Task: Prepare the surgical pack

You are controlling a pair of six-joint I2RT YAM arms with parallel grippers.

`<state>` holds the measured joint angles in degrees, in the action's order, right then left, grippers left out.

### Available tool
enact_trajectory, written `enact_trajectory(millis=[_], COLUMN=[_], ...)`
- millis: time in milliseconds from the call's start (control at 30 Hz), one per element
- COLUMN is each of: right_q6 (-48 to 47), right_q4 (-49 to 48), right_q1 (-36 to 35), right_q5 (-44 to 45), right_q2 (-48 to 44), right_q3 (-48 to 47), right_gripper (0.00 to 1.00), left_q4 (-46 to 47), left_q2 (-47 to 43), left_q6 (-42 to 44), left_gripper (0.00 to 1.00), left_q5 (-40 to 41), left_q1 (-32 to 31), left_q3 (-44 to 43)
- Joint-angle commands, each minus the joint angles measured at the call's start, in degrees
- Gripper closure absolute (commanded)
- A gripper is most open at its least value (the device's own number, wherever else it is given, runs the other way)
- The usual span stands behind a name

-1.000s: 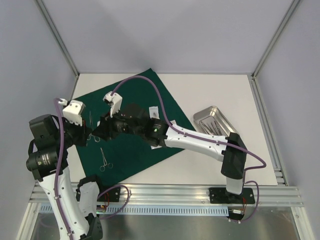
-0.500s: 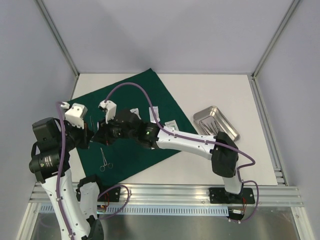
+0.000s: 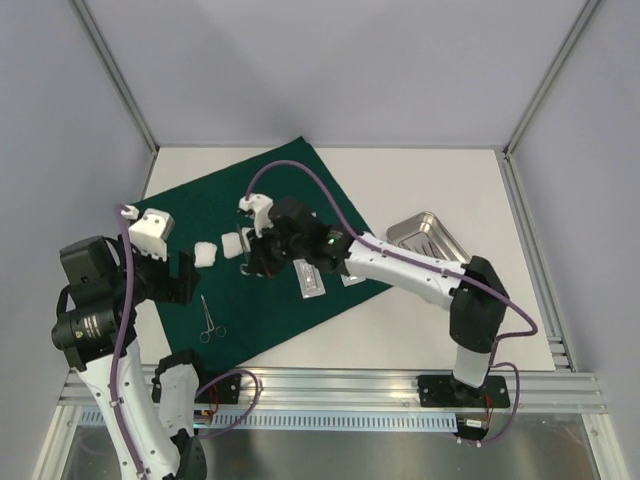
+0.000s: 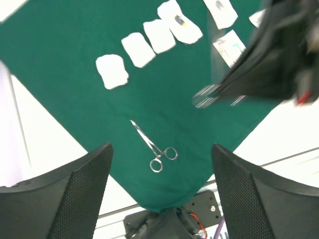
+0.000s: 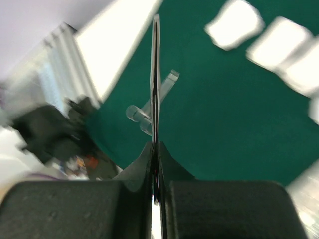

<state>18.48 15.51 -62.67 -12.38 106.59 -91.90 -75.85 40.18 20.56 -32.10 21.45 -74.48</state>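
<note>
The dark green cloth (image 3: 300, 190) lies flat on the table. On it are several white gauze squares (image 4: 112, 71), a few clear pouches (image 3: 310, 278) and a pair of steel forceps (image 4: 153, 148). My right gripper (image 3: 258, 262) hovers over the middle of the cloth, shut on a thin metal instrument (image 5: 155, 74) that the right wrist view shows edge on. In the left wrist view that instrument's ring handles (image 4: 204, 97) are blurred. My left gripper (image 4: 162, 199) is open and empty, raised above the cloth's near left part, with the forceps below it. The steel tray (image 3: 425, 240) sits to the right of the cloth.
Grey enclosure walls with aluminium posts (image 3: 115, 85) surround the white table (image 3: 430, 180). A metal rail (image 3: 350, 385) with the arm bases runs along the near edge. The right arm stretches across from the near right to the cloth's middle.
The two grippers met over the cloth's left part. My left gripper opened and stayed about where it was. My right gripper shut on the metal instrument and moved right with it.
</note>
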Motion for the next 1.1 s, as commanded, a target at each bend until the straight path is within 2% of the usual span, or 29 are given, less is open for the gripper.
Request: enact_trajectory(millis=[0,67,133,167,267,367,467,633,833,1067], right_q6=[-14.1,-22.8,-27.5,-32.3,-40.1,-47.9,-53.5,-57.2,-61.4,-60.8], right_q4=[16.6,23.7,34.3,41.0,51.9,58.3,60.3,61.2,61.7,57.0], right_q1=[7.5,13.9,18.8,23.6,32.0,38.9,46.2,54.7,59.1,62.0], right_q5=[-5.9,-8.3,-12.0,-13.6,-17.8,-17.5,-22.1,-15.9,-12.3,-4.9], right_q2=[-8.5,-11.0,-12.1,-12.2,-11.9,-11.4,-12.4,-11.8,-8.0,-4.9], right_q3=[2.5,2.7,2.1,1.6,-0.2,0.2,3.7,7.6,9.2,12.6], right_gripper=[1.00,0.99,0.99,0.99,1.00,0.99,1.00,1.00,1.00,0.99], left_q4=[-2.4,-1.3,0.3,2.0,4.7,4.6,5.5,5.4,5.5,4.9], left_q2=[2.3,4.3,5.3,6.2,8.8,13.0,16.0,21.9,25.8,27.2], left_q6=[1.5,1.6,1.9,2.1,3.3,6.1,8.4,12.0,14.2,15.0], left_gripper=[0.09,0.09,0.09,0.09,0.10,0.12,0.12,0.15,0.19,0.19], left_q5=[2.7,2.6,1.2,0.5,-2.3,-5.1,-6.1,-6.9,-7.0,-8.7], left_q1=[0.1,0.2,0.1,0.1,0.2,0.2,0.1,0.1,0.1,0.1], left_q3=[-3.5,-2.6,-0.9,-0.3,0.8,-0.1,-0.9,-2.4,-2.3,-1.9])
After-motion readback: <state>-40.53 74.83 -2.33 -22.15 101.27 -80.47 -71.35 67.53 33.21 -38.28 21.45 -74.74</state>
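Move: The metal tray, where the right hand is taking its clamp, lies about 45 cm to its right, 7 cm ahead and 20 cm below. Along the way, equally low, lie two long packets: one 10 cm right and 2 cm ahead, the other 21 cm right and 5 cm ahead. From the emptied left hand the last clamp is some 5 cm back, 3 cm right and 28 cm down; the nearest gauze is 12 cm ahead, 1 cm right, equally low. Right hand carries the clamp about 45 cm right, sinking 10, over the tray; open left hand advances and sinks. ##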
